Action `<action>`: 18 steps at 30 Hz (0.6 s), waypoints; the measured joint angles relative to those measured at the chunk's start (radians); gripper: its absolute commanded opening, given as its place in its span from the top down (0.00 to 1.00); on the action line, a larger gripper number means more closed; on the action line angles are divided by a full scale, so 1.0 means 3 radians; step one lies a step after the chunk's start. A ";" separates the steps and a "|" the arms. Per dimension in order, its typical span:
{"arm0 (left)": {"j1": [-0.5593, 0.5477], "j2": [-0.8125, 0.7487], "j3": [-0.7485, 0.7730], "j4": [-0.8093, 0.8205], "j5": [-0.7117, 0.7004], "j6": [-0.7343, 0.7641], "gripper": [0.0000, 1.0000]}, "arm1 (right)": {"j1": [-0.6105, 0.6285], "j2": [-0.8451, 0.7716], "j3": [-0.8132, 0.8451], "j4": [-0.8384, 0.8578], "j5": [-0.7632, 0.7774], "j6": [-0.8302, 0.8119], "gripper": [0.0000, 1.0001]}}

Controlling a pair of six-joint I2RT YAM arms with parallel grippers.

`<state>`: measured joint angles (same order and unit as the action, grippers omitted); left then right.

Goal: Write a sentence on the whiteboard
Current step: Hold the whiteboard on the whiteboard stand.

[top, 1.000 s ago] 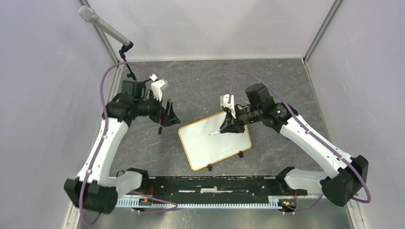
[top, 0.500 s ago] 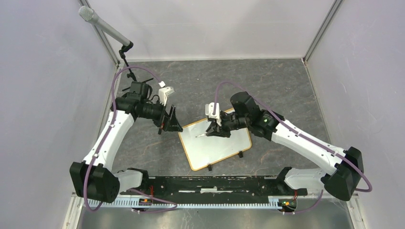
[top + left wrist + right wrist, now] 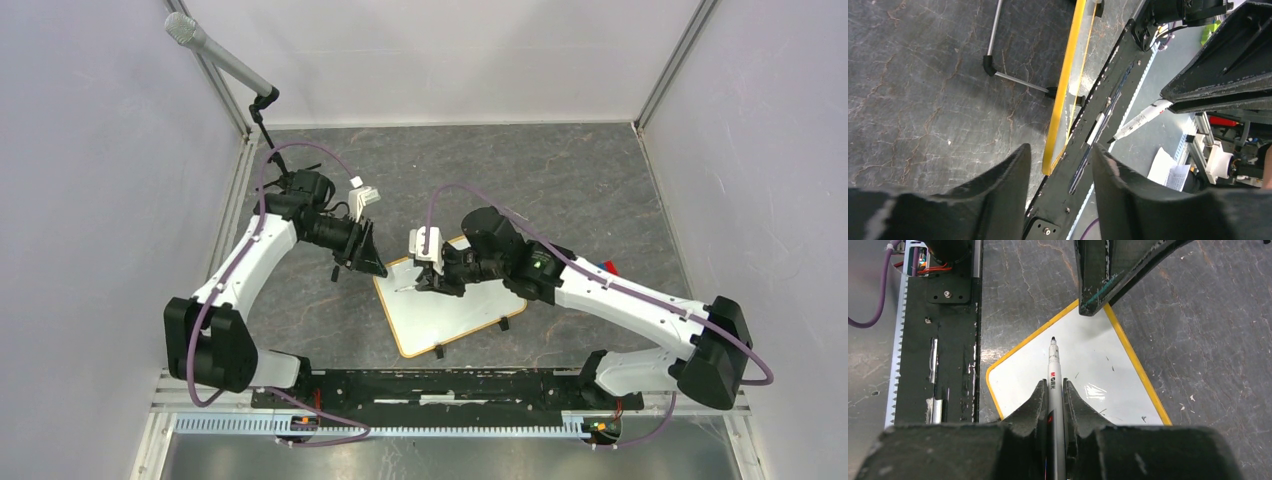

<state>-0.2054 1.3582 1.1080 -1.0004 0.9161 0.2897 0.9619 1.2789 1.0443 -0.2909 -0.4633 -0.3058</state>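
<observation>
The whiteboard [image 3: 450, 315] stands tilted and skewed on a stand over the grey table, a white board in a tan frame. No sentence shows on it, only a few small dark flecks. My right gripper [image 3: 432, 280] is shut on a silver marker [image 3: 1054, 372] that points at the board's left part, its dark tip just over the white surface. My left gripper [image 3: 368, 262] stands at the board's far left corner. In the left wrist view the whiteboard [image 3: 1066, 80] is edge-on, and its corner sits in the gap of the left gripper [image 3: 1060, 150], which is open.
A microphone [image 3: 215, 55] on a stand leans in at the back left. A black rail [image 3: 430, 385] runs along the near edge between the arm bases. Grey walls close in the table. Two black clip feet [image 3: 438, 350] stick out from the board's near edge.
The right gripper carried the marker leftwards across the board toward its left corner. The left arm swung right to that corner, and its jaws have narrowed.
</observation>
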 measured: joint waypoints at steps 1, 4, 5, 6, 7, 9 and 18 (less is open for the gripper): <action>-0.0014 0.0036 0.0000 0.0001 0.0009 0.0001 0.55 | 0.0025 0.0011 0.0000 0.0006 0.0043 0.0020 1.00; -0.0031 0.0125 0.0005 0.0000 0.0017 0.0003 0.66 | 0.0072 0.0043 0.0000 0.0041 0.0178 0.0075 1.00; -0.0034 0.0145 0.0006 0.0003 0.0022 0.0003 0.68 | 0.0083 0.0056 0.0001 0.0047 0.0216 0.0090 1.00; -0.0034 0.0161 0.0009 0.0000 0.0028 0.0004 0.70 | 0.0089 0.0070 0.0001 0.0055 0.0248 0.0108 1.00; -0.0034 0.0173 0.0013 0.0000 0.0033 0.0005 0.72 | 0.0094 0.0085 0.0001 0.0065 0.0272 0.0121 1.00; -0.0034 0.0183 0.0018 0.0003 0.0034 0.0009 0.76 | 0.0106 0.0118 0.0003 0.0078 0.0308 0.0141 1.00; -0.0041 0.0188 0.0018 0.0004 0.0070 0.0056 0.93 | 0.0116 0.0244 0.0064 0.0095 0.0345 0.0238 1.00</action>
<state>-0.2176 1.4147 1.1133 -0.9993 0.9371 0.3065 0.9966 1.3521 1.0634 -0.2623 -0.3599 -0.2344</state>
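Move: The whiteboard's upper-left corner, on its stand, sits between the open left fingertips, about 1 cm to their right and 1 cm below; the board's middle lies 14 cm right, 2 back, 6 lower. The marker's tip is some 4 cm back and 3 right of the left hand. From the right hand, holding the marker, that corner is about 4 cm ahead, 8 left and 5 below; the board's middle is 2 ahead, 6 right, 10 below. The left fingers pinch the whiteboard's frame at its upper-left corner, sinking about 1 cm onto it as they close, then staying there with hardly any wrist turn. Meanwhile the right hand keeps its grip on the marker and eases down some 2 cm, drifting left and forward by a centimetre or so towards that corner, while turning about 5 degrees clockwise. ##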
